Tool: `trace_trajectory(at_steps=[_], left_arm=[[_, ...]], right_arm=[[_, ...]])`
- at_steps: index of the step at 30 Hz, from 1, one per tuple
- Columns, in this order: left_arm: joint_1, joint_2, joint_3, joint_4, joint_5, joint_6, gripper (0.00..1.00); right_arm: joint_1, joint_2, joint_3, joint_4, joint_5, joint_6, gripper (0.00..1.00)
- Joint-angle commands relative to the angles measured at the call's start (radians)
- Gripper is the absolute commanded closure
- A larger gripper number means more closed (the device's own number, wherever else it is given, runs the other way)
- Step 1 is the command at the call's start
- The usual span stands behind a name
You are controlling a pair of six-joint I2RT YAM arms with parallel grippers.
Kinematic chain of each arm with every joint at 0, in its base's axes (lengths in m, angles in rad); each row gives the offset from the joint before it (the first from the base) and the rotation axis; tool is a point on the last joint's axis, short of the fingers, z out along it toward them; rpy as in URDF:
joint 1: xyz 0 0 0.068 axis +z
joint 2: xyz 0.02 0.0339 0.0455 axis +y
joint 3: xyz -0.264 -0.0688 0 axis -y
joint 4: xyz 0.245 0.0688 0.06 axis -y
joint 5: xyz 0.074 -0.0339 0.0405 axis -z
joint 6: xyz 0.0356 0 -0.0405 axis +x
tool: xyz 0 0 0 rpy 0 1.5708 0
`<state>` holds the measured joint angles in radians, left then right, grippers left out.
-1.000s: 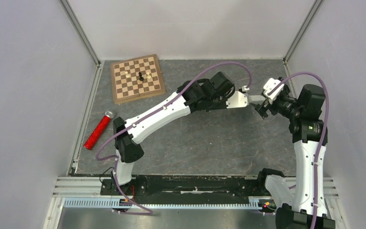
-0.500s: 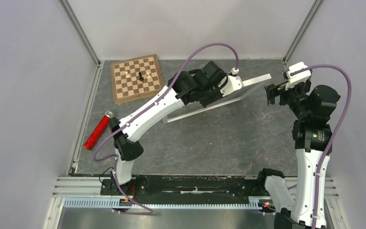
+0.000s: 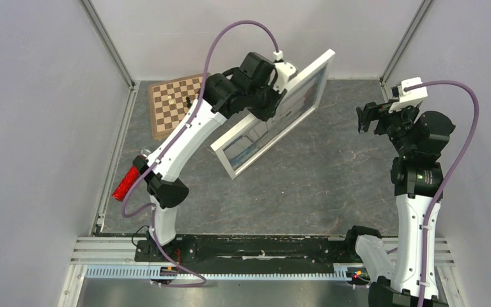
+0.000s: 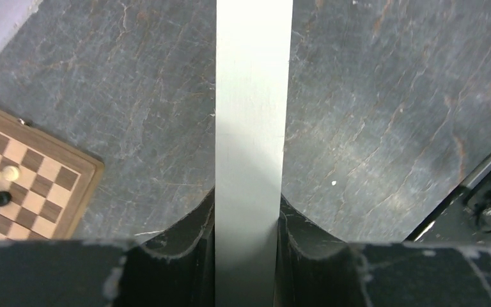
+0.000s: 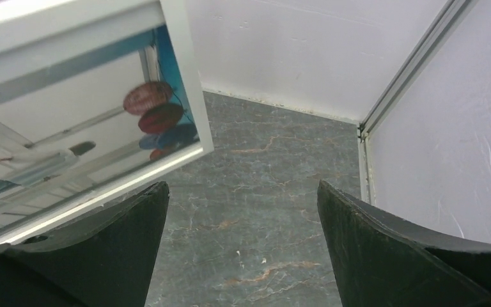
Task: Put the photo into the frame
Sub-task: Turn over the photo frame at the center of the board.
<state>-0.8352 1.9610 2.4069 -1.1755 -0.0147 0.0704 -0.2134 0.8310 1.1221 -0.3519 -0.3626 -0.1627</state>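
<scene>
My left gripper (image 3: 281, 75) is shut on the upper bar of the frame (image 3: 224, 155) and holds it in the air over the middle of the table, tilted up with its white face showing. The photo (image 3: 275, 121) sits inside it, seen through the glass. In the left wrist view the frame's white edge (image 4: 250, 115) runs straight up between the fingers of my left gripper (image 4: 248, 214). My right gripper (image 3: 362, 120) hangs open to the right, apart from the frame. In the right wrist view the frame (image 5: 185, 77) and the photo's red and blue round shapes (image 5: 148, 99) fill the upper left, beyond my open right gripper (image 5: 243, 192).
A wooden chessboard (image 3: 172, 102) with a few pieces lies at the back left, also seen in the left wrist view (image 4: 25, 179). A red cylinder (image 3: 126, 182) lies by the left wall. Grey walls close in the left, right and back sides.
My left arm has swung the frame back and to the left, from standing upright, edge-on to the top view, to leaning with its face partly up. My right gripper has drawn back to the right, away from it.
</scene>
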Motion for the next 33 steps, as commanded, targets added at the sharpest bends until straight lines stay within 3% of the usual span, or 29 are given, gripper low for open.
trace_trajectory(at_steps=[1,14,21,33], left_arm=[[0.047,-0.062,0.068,0.235,0.134,-0.237,0.98],[0.192,-0.029,0.05,0.293,0.327,-0.549,0.98],[0.256,-0.068,-0.129,0.386,0.421,-0.694,0.98],[0.295,-0.206,-0.542,0.593,0.434,-0.785,0.98]], right_arm=[[-0.002,0.009,0.001,0.052,0.021,0.047,0.12],[-0.001,0.038,0.006,0.047,0.005,0.075,0.12],[-0.002,0.037,-0.017,0.042,0.005,0.068,0.12],[-0.002,0.014,-0.066,0.042,-0.009,0.06,0.12]])
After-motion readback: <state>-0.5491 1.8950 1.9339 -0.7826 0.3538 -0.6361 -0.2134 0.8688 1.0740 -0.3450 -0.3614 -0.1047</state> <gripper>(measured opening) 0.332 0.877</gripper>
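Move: The left gripper already pinches one long side of the photo frame near its middle; the frame hangs steeply in the air, its middle about 11 cm below, 3 cm ahead and 3 cm right of that hand. The bare table middle where it will lie is roughly 31 cm below, 7 cm right and 2 cm back; the chessboard lies 16 cm ahead, 26 cm left. From the empty right hand, that table middle is about 26 cm left, 2 cm ahead and 37 cm down. Keep the left fingers shut on the frame's long side and roll the frame over: swing the wrist some 50 degrees in all, tipping the fingers down and turning counter-clockwise while the hand's left side drops. Meanwhile reach about 5 cm forward, rising slightly at first, then sink quickly towards the table, about 8 cm from the top of the rise. Lower the open right hand about 3 cm, clear of the frame. ##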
